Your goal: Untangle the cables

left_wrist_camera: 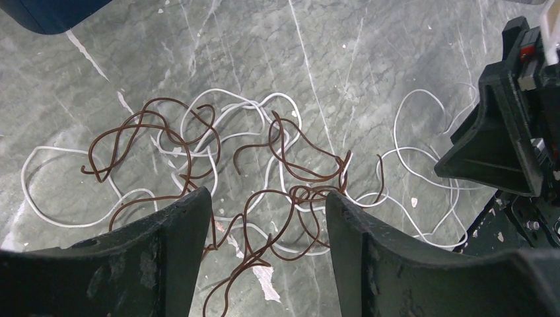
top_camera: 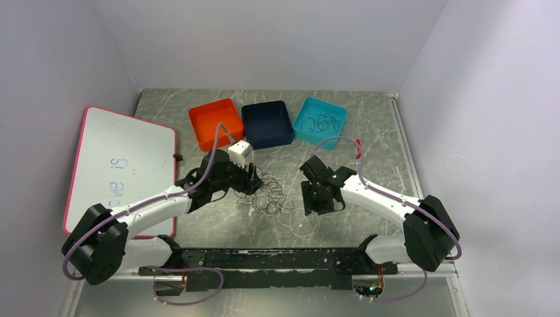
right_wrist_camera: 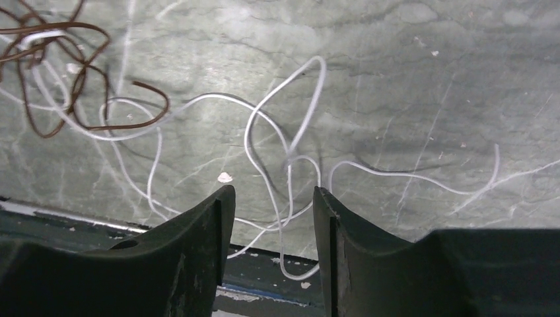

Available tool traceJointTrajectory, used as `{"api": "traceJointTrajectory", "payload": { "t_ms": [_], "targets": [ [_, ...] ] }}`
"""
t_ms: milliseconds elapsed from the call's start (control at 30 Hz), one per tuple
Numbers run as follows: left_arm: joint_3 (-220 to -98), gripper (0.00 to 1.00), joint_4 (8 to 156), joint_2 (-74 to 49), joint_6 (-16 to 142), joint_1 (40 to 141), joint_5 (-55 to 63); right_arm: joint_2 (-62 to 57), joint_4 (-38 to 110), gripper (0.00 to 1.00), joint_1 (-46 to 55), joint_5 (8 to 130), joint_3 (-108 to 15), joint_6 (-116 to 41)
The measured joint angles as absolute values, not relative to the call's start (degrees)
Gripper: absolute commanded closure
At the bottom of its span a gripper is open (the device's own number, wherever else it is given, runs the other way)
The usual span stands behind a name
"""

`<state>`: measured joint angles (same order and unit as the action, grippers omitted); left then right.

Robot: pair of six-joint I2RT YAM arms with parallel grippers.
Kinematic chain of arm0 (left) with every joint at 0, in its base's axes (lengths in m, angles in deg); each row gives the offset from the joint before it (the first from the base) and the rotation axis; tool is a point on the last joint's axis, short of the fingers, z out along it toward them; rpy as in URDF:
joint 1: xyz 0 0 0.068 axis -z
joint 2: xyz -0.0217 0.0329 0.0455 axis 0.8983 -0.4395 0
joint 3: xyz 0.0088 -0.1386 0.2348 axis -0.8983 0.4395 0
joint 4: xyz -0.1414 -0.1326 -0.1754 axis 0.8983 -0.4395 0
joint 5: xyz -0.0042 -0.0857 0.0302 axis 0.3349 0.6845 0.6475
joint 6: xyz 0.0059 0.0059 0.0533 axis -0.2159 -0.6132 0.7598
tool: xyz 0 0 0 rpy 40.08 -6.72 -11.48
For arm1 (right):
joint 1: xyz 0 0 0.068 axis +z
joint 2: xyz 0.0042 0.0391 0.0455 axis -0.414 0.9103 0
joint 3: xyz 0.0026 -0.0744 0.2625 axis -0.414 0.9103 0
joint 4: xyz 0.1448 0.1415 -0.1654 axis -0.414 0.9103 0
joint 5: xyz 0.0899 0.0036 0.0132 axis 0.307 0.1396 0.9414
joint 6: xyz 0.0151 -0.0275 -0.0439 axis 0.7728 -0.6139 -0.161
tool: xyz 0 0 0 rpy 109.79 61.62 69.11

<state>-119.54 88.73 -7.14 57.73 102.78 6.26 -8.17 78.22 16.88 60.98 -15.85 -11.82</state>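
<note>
A tangle of brownish-red cable and white cable lies on the grey marble table, between the two arms in the top view. My left gripper is open and empty, hovering just above the brown loops, at the tangle's left side. My right gripper is open and empty, over loops of the white cable near the table's front edge, at the tangle's right side. A black cable lies in the teal bin.
An orange bin, a dark blue bin and the teal bin stand in a row at the back. A small white box is mounted on the left arm's wrist. A pink-framed whiteboard lies at the left. A black rail runs along the front edge.
</note>
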Motion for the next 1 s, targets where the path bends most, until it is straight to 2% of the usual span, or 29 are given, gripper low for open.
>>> {"api": "traceJointTrajectory", "payload": {
  "t_ms": [500, 633, 733, 933, 1000],
  "targets": [
    [-119.0, 0.32, 89.4, -7.1, 57.6, 102.8, 6.4, -8.2, 74.7, 0.56, 17.4, 58.2, -7.8, -4.2],
    [-119.0, 0.32, 89.6, -7.1, 57.6, 102.8, 6.4, -7.9, 74.3, 0.61, 18.7, 57.3, -7.9, -3.5],
    [-118.9, 0.33, 89.6, -7.1, 57.4, 102.8, 6.4, -7.4, 74.6, 0.69, 20.2, 55.5, -8.1, -2.7],
    [-118.0, 0.33, 89.8, -6.9, 57.1, 102.8, 6.3, -6.8, 74.2, 0.99, 21.9, 53.1, -8.3, -0.8],
    [-117.6, 0.32, 89.8, -6.3, 57.0, 102.8, 6.3, -7.1, 73.6, 1.00, 22.1, 52.9, -8.2, -0.4]
  ]
}}
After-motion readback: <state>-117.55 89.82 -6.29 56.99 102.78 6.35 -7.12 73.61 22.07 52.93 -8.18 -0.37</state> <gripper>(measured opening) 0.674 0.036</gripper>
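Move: The white cable's crossing strands lie on the table about 4 cm below the right hand, some 2 cm back and 2 cm to its right. The brown cable tangle is centred about 13 cm to the hand's left and 6 cm farther out, also 4 cm down; the table's near edge runs about 11 cm straight back. From the left hand, the strands are roughly 19 cm right, 11 cm back and 10 cm below. The white cable's crossing strands are taken between the right fingertips: the right hand sinks about 4 cm towards them, half open, while easing some 2 cm back and 2 cm right and turning slightly clockwise. Then, staying low at the table, its fingers close and pinch the strands. ##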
